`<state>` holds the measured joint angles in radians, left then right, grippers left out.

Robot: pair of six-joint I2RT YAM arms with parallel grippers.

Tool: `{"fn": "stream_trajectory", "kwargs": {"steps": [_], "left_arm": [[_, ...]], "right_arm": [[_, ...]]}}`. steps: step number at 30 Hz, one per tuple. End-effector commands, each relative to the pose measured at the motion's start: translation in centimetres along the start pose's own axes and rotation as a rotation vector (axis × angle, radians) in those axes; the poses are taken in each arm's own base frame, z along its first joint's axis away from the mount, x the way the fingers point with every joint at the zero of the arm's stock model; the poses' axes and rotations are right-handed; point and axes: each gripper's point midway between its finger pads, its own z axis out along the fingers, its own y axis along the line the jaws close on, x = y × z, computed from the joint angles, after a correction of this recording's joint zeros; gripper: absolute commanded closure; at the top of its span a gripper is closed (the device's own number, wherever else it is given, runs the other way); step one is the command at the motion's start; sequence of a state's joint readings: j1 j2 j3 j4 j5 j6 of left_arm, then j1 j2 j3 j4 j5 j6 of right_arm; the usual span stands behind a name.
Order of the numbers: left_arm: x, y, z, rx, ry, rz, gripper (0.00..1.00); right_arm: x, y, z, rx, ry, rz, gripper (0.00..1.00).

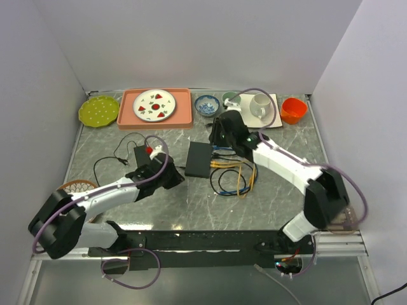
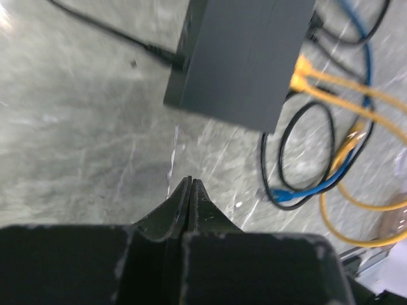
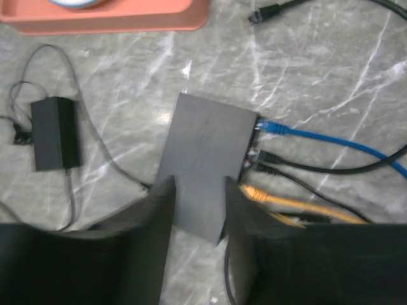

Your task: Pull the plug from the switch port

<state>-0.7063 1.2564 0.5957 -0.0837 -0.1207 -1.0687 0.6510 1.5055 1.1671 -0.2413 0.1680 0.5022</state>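
The switch point(image 1: 198, 159) is a flat black box lying mid-table. Along its right edge, cables sit in its sockets: a blue plug point(image 3: 270, 127), a black plug point(image 3: 261, 159) and a yellow plug point(image 3: 254, 192). My left gripper point(image 2: 189, 182) is shut on nothing, low over the marble just short of the switch's point(image 2: 245, 57) near-left corner. My right gripper point(image 3: 198, 190) hovers above the switch point(image 3: 206, 159), open, with nothing between its fingers. The yellow plug point(image 2: 299, 73) also shows in the left wrist view.
Cable loops point(image 1: 235, 178) lie right of the switch, with a loose blue plug point(image 2: 283, 196) among them. A small black adapter block point(image 1: 141, 154) is to its left. At the back stand a pink tray point(image 1: 184, 121), green plate point(image 1: 99, 111), bowls point(image 1: 206, 105) and cup point(image 1: 259, 107). A wicker basket point(image 1: 79, 187) sits left.
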Motion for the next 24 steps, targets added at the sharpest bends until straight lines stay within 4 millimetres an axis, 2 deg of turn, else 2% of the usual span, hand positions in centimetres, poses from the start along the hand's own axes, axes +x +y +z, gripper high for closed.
{"fn": "stream_trajectory", "kwargs": {"steps": [1, 2, 3, 4, 9, 13, 14, 17, 18, 19, 20, 24], "left_arm": [[0.2, -1.6, 0.8, 0.023, -0.017, -0.012, 0.99], [0.5, -1.4, 1.1, 0.012, -0.012, -0.008, 0.99], [0.5, -1.3, 1.3, 0.008, -0.009, -0.011, 0.99], [0.6, -1.2, 1.4, 0.004, -0.009, -0.009, 0.99], [1.4, -0.1, 2.7, -0.042, 0.015, -0.008, 0.99], [2.9, 1.2, 4.0, -0.086, 0.068, -0.002, 0.99], [3.1, 1.6, 4.1, -0.095, 0.077, -0.006, 0.99], [3.5, 1.4, 4.9, -0.092, 0.09, -0.01, 0.99], [3.6, 1.5, 5.0, -0.099, 0.092, -0.008, 0.99], [3.8, 2.0, 5.3, -0.121, 0.102, -0.005, 0.99], [3.5, 1.3, 5.5, -0.112, 0.097, -0.004, 0.99], [3.8, 2.2, 5.9, -0.168, 0.111, 0.008, 0.99]], "right_arm": [[0.8, -0.6, 3.8, 0.037, 0.119, 0.04, 0.73], [0.1, -0.5, 4.2, 0.042, 0.116, 0.033, 0.93], [-0.1, -1.0, 4.7, 0.067, 0.11, 0.022, 1.0], [0.1, -1.9, 5.6, 0.097, 0.116, 0.027, 1.0], [-0.5, -3.9, 7.6, 0.137, 0.11, 0.077, 1.0], [-0.1, -5.7, 9.5, 0.173, 0.141, 0.111, 1.0], [-0.7, -5.9, 9.8, 0.17, 0.135, 0.121, 1.0], [-0.8, -6.0, 11.2, 0.166, 0.143, 0.14, 1.0], [-0.7, -6.3, 11.6, 0.174, 0.149, 0.147, 1.0], [0.2, -6.8, 12.4, 0.188, 0.178, 0.15, 1.0], [-0.5, -6.5, 12.8, 0.18, 0.171, 0.155, 1.0], [0.0, -6.6, 14.6, 0.183, 0.217, 0.162, 1.0]]}}
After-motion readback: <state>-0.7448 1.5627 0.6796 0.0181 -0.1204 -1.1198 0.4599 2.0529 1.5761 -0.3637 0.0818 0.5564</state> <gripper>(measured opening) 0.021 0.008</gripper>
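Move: The switch's middle lies roughly 2 cm ahead of the right hand, 5 cm to its left and 17 cm below. The blue plug sits some 6 cm ahead and 2 cm right of that hand, the loose black plug about 18 cm straight ahead. From the left hand the switch is around 12 cm ahead, 7 cm right and 6 cm down, its power plug 9 cm ahead and 1 cm right. The switch is approached from both ends: the right hand drops about 11 cm and reaches as far forward, steep at first, then flatter, shutting its half-open empty fingers and tipping them down some 15 degrees, to just beyond the far end. The left, fingers still shut, sinks 5 cm, then slides right and a little forward towards the near end. ##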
